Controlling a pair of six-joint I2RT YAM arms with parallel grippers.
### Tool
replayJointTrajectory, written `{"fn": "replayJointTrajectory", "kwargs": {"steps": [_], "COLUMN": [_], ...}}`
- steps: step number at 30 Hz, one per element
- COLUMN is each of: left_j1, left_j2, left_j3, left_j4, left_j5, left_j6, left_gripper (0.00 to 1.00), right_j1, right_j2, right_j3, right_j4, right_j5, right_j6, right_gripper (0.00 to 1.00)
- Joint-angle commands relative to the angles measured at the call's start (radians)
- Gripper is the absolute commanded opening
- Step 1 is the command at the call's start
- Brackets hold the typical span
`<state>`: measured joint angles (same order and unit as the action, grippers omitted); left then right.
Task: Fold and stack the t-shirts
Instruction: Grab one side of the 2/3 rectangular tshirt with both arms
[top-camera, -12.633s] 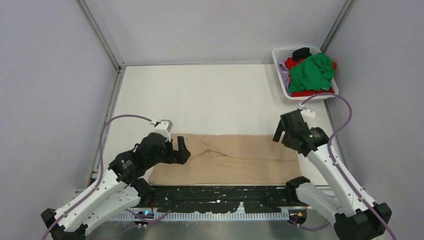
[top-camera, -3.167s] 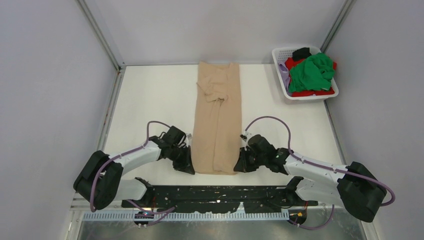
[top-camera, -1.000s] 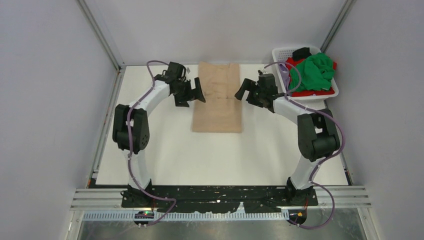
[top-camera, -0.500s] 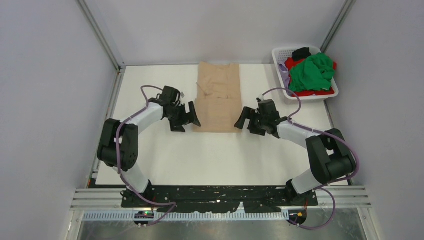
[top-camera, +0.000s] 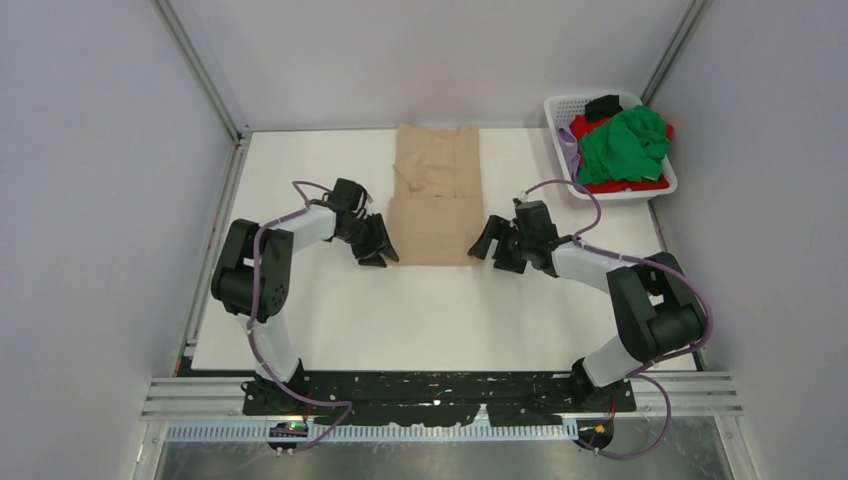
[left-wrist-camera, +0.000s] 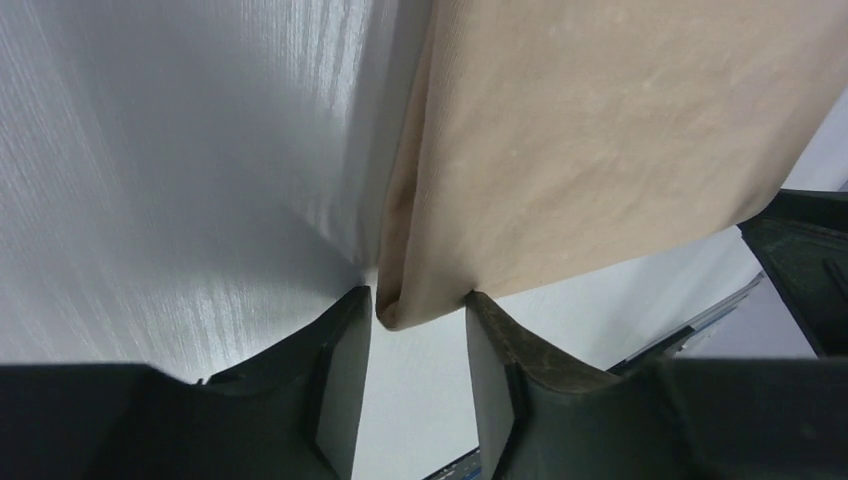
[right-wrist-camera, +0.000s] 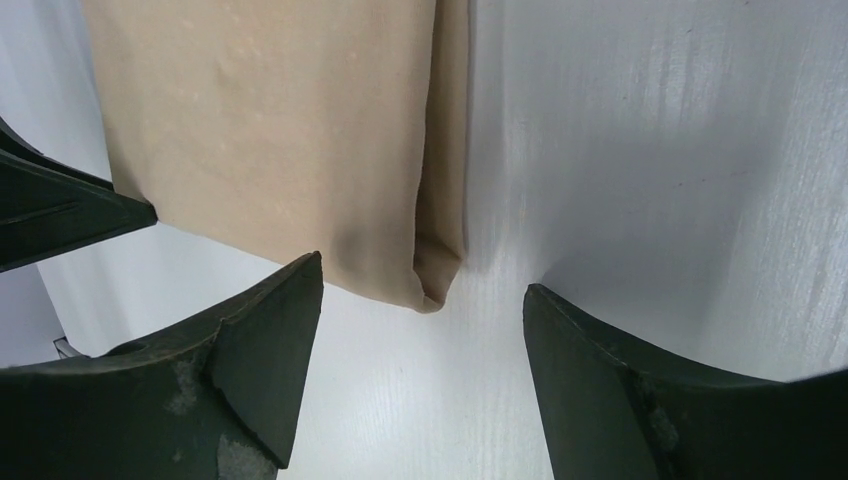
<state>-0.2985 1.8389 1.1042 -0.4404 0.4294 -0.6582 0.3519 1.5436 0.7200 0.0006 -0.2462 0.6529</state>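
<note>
The beige t-shirt (top-camera: 435, 195) lies folded into a short rectangle at the back middle of the table, its fold edge nearest me. My left gripper (top-camera: 378, 250) sits low at the shirt's near left corner. In the left wrist view that corner (left-wrist-camera: 425, 300) lies between the tips of the narrowed jaws (left-wrist-camera: 418, 305), brushing the right finger (left-wrist-camera: 495, 370), with bare table between the pads. My right gripper (top-camera: 490, 245) is at the near right corner. It (right-wrist-camera: 423, 275) stands wide open, and the cloth corner (right-wrist-camera: 435, 270) between its tips touches neither finger.
A white mesh basket (top-camera: 560, 110) at the back right holds a green t-shirt (top-camera: 622, 145) heaped over red (top-camera: 610, 186), black (top-camera: 603, 105) and lilac (top-camera: 570, 150) ones. Metal frame posts and grey walls close in the left, right and back sides.
The long strip of shirt had its near third folded over the middle. Over the last second both grippers came from its middle to its near corners, and the left jaws narrowed.
</note>
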Motion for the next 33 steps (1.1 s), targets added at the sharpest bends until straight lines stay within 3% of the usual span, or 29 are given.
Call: {"fn": "replayJointTrajectory", "kwargs": {"steps": [1, 8, 11, 18, 25, 29, 33], "left_j1": [0.004, 0.004, 0.004, 0.004, 0.001, -0.019, -0.1], "left_j2": [0.036, 0.078, 0.078, 0.049, -0.131, -0.379, -0.647], "left_j3": [0.036, 0.073, 0.071, 0.05, -0.096, -0.247, -0.331], "left_j4": [0.031, 0.016, 0.017, 0.011, -0.006, -0.1, -0.27], "left_j5": [0.01, 0.023, 0.021, -0.004, -0.015, -0.033, -0.173], "left_j6": [-0.022, -0.026, -0.024, -0.02, 0.01, 0.031, 0.01], "left_gripper": [0.36, 0.0, 0.0, 0.0, 0.0, 0.0, 0.0], "right_j1": [0.006, 0.01, 0.01, 0.013, 0.024, 0.078, 0.161], "right_j2": [0.018, 0.055, 0.086, 0.132, 0.029, -0.21, -0.421], "right_j3": [-0.005, -0.009, -0.007, -0.046, -0.109, -0.15, -0.134], "right_j4": [0.048, 0.077, 0.106, 0.148, 0.052, -0.137, -0.334], "right_j5": [-0.02, -0.036, -0.032, -0.038, -0.133, -0.216, -0.276], "right_j6": [0.017, 0.029, 0.033, 0.048, -0.04, -0.11, -0.141], "right_gripper": [0.78, 0.66, 0.56, 0.08, 0.05, 0.05, 0.05]}}
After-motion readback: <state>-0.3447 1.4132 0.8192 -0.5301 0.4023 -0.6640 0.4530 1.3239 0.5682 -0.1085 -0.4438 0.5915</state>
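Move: The tan t-shirt's near-left corner lies between the left fingertips, about 1 cm ahead, 1 cm right and 1 cm below. Its near-right corner is level with the right hand, about 2 cm left and 2 cm below. The shirt's far edge has its middle some 28 cm ahead of the right hand and 9 cm left; the laundry basket stands roughly 25 cm ahead of that hand and 29 cm right. Both hands ease down, pinch the t-shirt's near corners shut, then draw them back about 9 cm while rising. ##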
